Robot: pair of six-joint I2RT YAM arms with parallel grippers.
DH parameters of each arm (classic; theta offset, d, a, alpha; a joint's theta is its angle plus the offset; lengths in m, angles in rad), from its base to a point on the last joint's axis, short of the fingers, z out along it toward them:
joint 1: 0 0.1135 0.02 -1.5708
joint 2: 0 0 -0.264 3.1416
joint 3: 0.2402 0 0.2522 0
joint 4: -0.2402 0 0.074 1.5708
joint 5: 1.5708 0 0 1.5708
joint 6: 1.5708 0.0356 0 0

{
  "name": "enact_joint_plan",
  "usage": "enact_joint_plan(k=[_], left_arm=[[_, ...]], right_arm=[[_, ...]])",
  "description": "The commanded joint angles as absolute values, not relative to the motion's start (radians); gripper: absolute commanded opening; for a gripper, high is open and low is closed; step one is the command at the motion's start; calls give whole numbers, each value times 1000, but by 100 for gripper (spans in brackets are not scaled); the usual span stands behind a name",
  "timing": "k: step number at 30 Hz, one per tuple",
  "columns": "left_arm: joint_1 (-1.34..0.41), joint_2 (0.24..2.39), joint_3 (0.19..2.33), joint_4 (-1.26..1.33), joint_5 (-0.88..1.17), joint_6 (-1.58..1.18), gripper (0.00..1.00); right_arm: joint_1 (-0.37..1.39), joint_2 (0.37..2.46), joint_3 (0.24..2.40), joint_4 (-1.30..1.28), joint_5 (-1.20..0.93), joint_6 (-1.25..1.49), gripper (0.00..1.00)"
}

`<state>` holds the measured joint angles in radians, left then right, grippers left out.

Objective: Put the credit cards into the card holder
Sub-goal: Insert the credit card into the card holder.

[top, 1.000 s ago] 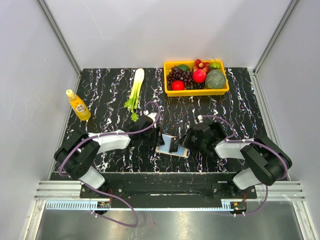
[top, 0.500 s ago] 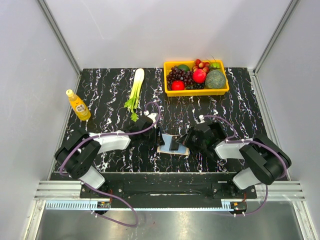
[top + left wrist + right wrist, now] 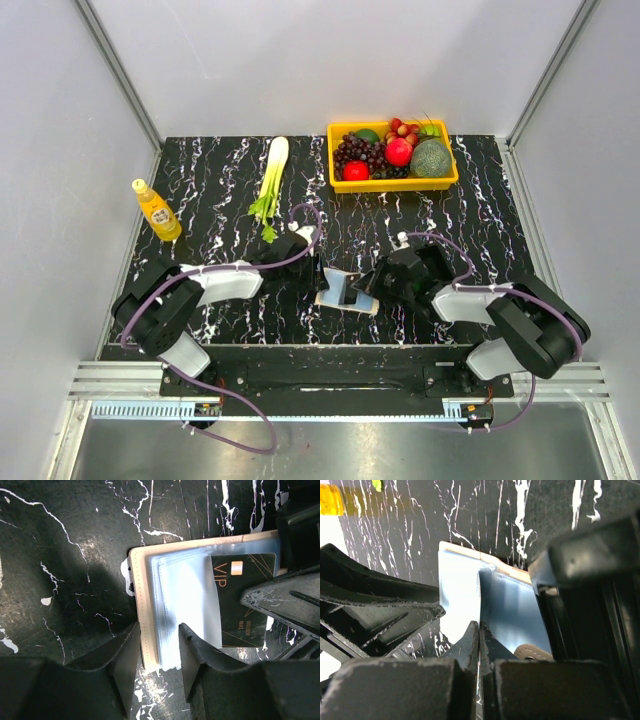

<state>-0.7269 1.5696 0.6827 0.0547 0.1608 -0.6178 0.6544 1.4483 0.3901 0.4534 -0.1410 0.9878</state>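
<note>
The beige card holder lies open on the black marbled table between both grippers, its light blue panels up. In the left wrist view my left gripper straddles the holder's beige near edge, its fingers closed on that edge and the blue sleeves. A black VIP credit card lies partly in the blue sleeve. My right gripper is shut on this card, seen edge-on, beside the holder's blue panel and clasp tab. In the top view the left gripper and right gripper flank the holder.
A yellow basket of fruit stands at the back right. A green leafy stalk lies at the back centre-left. An orange bottle stands at the left edge. White walls enclose the table.
The right gripper with the card has moved slightly right. The holder has shifted a little and its left flap stands more upright.
</note>
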Motion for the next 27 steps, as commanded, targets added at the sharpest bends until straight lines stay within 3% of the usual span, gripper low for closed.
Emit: enact_joint_plan(k=[1, 7, 21, 24, 27], left_arm=[[-746, 1626, 681, -46, 144, -627, 41], [-746, 1640, 684, -48, 143, -630, 39], [-747, 1631, 686, -28, 181, -629, 41], [-747, 1631, 686, -25, 184, -629, 41], [-746, 1632, 689, -25, 187, -629, 41]], right_arm=[[675, 1382, 397, 298, -112, 960, 2], [676, 1324, 413, 181, -66, 973, 1], [677, 1488, 423, 385, -193, 1052, 9], [677, 1477, 442, 335, -184, 1034, 16], [677, 1473, 443, 325, -179, 1032, 31]])
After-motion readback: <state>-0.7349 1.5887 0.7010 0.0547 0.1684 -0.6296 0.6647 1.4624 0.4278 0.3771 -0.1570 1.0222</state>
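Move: The black VIP card is at the right fingertips, its middle about 3 cm to their left, 1 cm back and 1 cm lower. The holder pocket it must enter lies roughly 7 cm left of the right hand, level with it and 2 cm lower; the left fingertips are some 10 cm to its left. From the left hand the pocket is about 3 cm right, 1 cm ahead and 1 cm below. Keep the left fingertips at the holder's left edge, easing them barely half a centimetre right. Shift the right fingertips about 2 cm back and to the right, away from the pocket, then drive them about 2 cm left towards it, with a little forward, to push the card in; part the fingers on either side of the card as the push ends. ##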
